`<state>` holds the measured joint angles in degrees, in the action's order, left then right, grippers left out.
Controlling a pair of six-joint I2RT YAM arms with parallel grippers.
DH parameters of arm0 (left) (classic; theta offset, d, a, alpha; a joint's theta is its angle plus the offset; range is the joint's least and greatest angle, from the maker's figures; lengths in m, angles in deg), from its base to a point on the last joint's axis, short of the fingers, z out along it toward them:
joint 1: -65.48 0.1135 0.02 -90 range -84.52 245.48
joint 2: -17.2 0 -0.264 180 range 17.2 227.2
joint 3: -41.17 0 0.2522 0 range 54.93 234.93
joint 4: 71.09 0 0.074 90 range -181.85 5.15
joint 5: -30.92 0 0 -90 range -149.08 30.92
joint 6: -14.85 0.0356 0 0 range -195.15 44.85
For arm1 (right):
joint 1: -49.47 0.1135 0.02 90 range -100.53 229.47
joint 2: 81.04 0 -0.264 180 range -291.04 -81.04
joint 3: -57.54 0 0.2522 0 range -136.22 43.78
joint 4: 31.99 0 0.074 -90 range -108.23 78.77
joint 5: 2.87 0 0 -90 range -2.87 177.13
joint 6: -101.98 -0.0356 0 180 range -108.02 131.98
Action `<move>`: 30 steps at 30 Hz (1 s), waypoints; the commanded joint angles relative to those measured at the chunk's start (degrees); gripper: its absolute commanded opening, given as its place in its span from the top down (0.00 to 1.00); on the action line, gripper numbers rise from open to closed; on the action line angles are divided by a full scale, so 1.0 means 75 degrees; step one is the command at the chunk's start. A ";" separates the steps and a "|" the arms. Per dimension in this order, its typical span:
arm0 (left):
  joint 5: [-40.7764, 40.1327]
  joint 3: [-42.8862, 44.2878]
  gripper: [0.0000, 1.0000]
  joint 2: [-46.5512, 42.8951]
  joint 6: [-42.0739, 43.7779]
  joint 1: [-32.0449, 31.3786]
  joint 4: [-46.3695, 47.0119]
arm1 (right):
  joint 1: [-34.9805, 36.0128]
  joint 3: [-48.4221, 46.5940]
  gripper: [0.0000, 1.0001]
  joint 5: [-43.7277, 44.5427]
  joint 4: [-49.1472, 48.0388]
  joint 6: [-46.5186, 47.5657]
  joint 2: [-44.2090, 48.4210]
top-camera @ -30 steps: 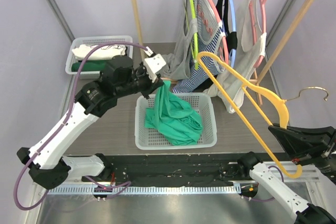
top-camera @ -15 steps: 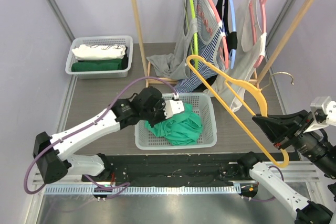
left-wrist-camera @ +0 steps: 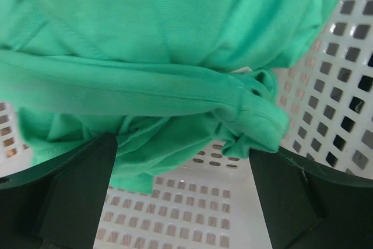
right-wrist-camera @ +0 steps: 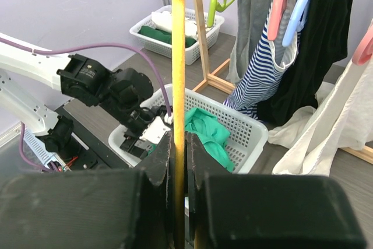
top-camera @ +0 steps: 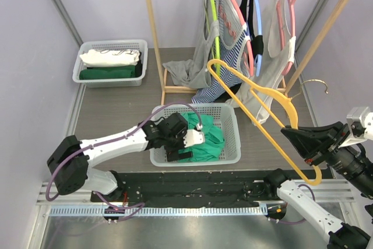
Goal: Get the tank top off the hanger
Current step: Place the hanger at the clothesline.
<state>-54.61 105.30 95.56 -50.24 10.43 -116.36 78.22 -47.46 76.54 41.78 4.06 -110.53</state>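
The green tank top point(top-camera: 205, 139) lies crumpled in the white basket point(top-camera: 234, 138), off the hanger. My left gripper point(top-camera: 179, 151) is down inside that basket, open. In the left wrist view the tank top point(left-wrist-camera: 145, 56) fills the upper half, and the left gripper point(left-wrist-camera: 183, 155) straddles its lower edge without pinching it, above the basket's floor point(left-wrist-camera: 192, 214). The bare yellow hanger point(top-camera: 262, 106) slants up over the basket's right side. My right gripper point(top-camera: 302, 142) is shut on its shoulder. In the right wrist view the hanger point(right-wrist-camera: 178, 56) runs straight up from the right gripper point(right-wrist-camera: 179, 144).
A wooden clothes rack point(top-camera: 152, 33) stands behind the basket with several garments on hangers, among them a striped top point(top-camera: 230, 45) and a cream one point(top-camera: 274, 56). A grey basket point(top-camera: 111, 62) with folded clothes sits at the back left.
My left gripper came down from above into the white basket with the tank top and opened, letting the cloth drop. The right arm drew the hanger slightly back and now holds still.
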 commanded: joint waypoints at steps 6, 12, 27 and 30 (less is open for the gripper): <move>-0.0220 0.1730 0.00 -0.0616 0.0055 -0.0430 -0.1688 | -0.0025 -0.0419 0.99 -0.0170 -0.0653 0.0025 -0.0531; -0.0420 0.5222 0.00 -0.0804 -0.0414 -0.0430 -0.3928 | -0.0013 -0.0760 0.99 -0.0509 -0.0887 -0.0080 -0.0965; 0.1139 0.8447 0.00 -0.2281 -0.0297 -0.0044 -0.5340 | -0.0013 -0.0526 0.99 -0.3553 -0.1169 0.0528 -0.2898; 0.0986 0.9068 0.00 -0.1955 -0.0917 0.0086 -0.4776 | -0.0014 -0.0315 0.99 -0.4610 -0.1285 0.0728 -0.3238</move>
<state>-47.26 168.25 77.88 -53.65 9.89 -157.36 78.22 -51.29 55.56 36.05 6.66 -131.62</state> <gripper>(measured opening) 0.995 0.098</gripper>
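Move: Down in the grey basket, the open left hand has the green tank top just ahead, about 5 cm out, 3 cm to its right and 3 cm below. The yellow hanger in the right hand lies some 23 cm to the left hand's right, 5 cm nearer the bases and 38 cm above. From the right hand, the clothesline's empty left stretch is about 35 cm ahead, 27 cm left and 15 cm higher; the lime hanger is about 33 cm ahead and 17 cm left, level. Rising out of the basket, the left hand climbs nearly 40 cm clear of the tank top, easing back and left late on, fingers still wide open and swinging up some 40 degrees until they point mostly right, towards the hanger. The right hand keeps its pinch on the hanger and, gathering speed, carries it about 10 cm left and 6 cm forward towards the left hand's side, turning it roughly 20 degrees counter-clockwise. ##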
